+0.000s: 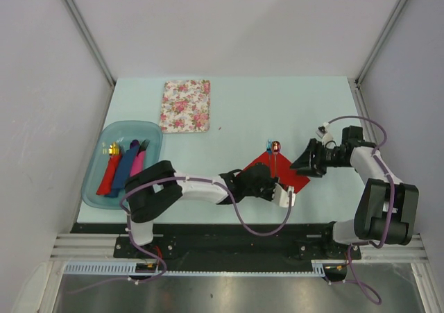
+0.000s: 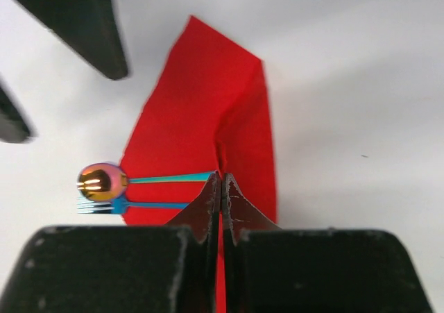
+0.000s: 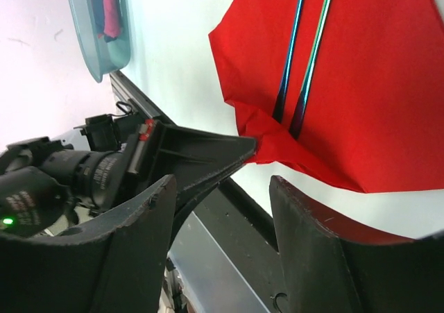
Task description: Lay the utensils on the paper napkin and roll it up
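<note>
A red paper napkin (image 1: 288,173) lies on the table with its near corner lifted and folded over. My left gripper (image 1: 272,182) is shut on that corner; in the left wrist view the closed tips (image 2: 220,179) pinch the red fold (image 2: 243,139). The blue fork (image 2: 111,205) and the spoon (image 2: 101,182) lie side by side on the napkin, heads past its far edge. Their handles (image 3: 305,56) run under the fold. My right gripper (image 1: 300,163) hovers open just right of the napkin, with nothing between its fingers (image 3: 139,237).
A teal bin (image 1: 94,184) at the left holds red, blue and pink rolls. A floral cloth (image 1: 185,105) lies at the back. The black rail at the table's near edge (image 3: 229,223) lies nearer the front than both grippers.
</note>
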### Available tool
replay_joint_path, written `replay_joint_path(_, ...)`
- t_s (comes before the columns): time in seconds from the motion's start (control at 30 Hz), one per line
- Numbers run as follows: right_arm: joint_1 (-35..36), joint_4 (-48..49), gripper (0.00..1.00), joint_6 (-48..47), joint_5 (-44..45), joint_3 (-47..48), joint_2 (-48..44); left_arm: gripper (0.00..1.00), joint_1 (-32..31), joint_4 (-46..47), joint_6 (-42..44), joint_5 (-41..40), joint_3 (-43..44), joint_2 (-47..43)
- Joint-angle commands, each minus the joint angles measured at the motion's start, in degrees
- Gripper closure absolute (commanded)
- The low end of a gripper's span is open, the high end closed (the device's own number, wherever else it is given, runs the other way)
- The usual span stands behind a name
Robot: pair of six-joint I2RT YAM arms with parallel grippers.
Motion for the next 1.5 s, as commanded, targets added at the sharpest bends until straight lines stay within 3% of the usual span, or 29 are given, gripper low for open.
replay_joint_path(0.0,1.18,2.75,0.42,2.25,1.72,-0.99,-2.2,0.99,1.41,0.01,-0.65,0.23,4.22,1.23)
replay_joint_path(0.3,3.47,3.72,0.65,3.83,6.3,-2.22,0.16,0.96,2.73,-1.58,-0.74,-1.09,7.48,4.84)
replay_joint_path(0.47,4.17,3.72,0.72,4.09,7.53,-2.31,2.01,0.89,3.0,-1.22,-0.56,-1.79,7.74,5.89)
replay_joint_path(0.9,7.33,4.86,0.75,4.54,9.9,-2.05,7.2,0.66,4.66,-3.5,-3.1,-1.8,10.9,7.65)
replay_joint_path(1.47,10.67,-0.33,0.87,0.67,8.14,6.13,23.72,0.6,6.07,-9.31,-7.68,-0.74,14.95,8.62)
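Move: The left hand already pinches the napkin's near corner; its laying-down place over the handle ends is about 6 cm ahead, 3 cm lower. The spoon's middle lies some 9 cm ahead and 1 cm left of this hand, the fork's 9 cm ahead and 4 cm left, both 4 cm below. From the right hand, the napkin's near fold edge is about 2 cm back, 3 cm left and 10 cm down; the spoon's middle is 3 cm ahead, 8 cm left, equally low. Left folds the pinched corner 6 cm forward over handles, then opens; right, closing, sinks 9 cm towards the napkin. ##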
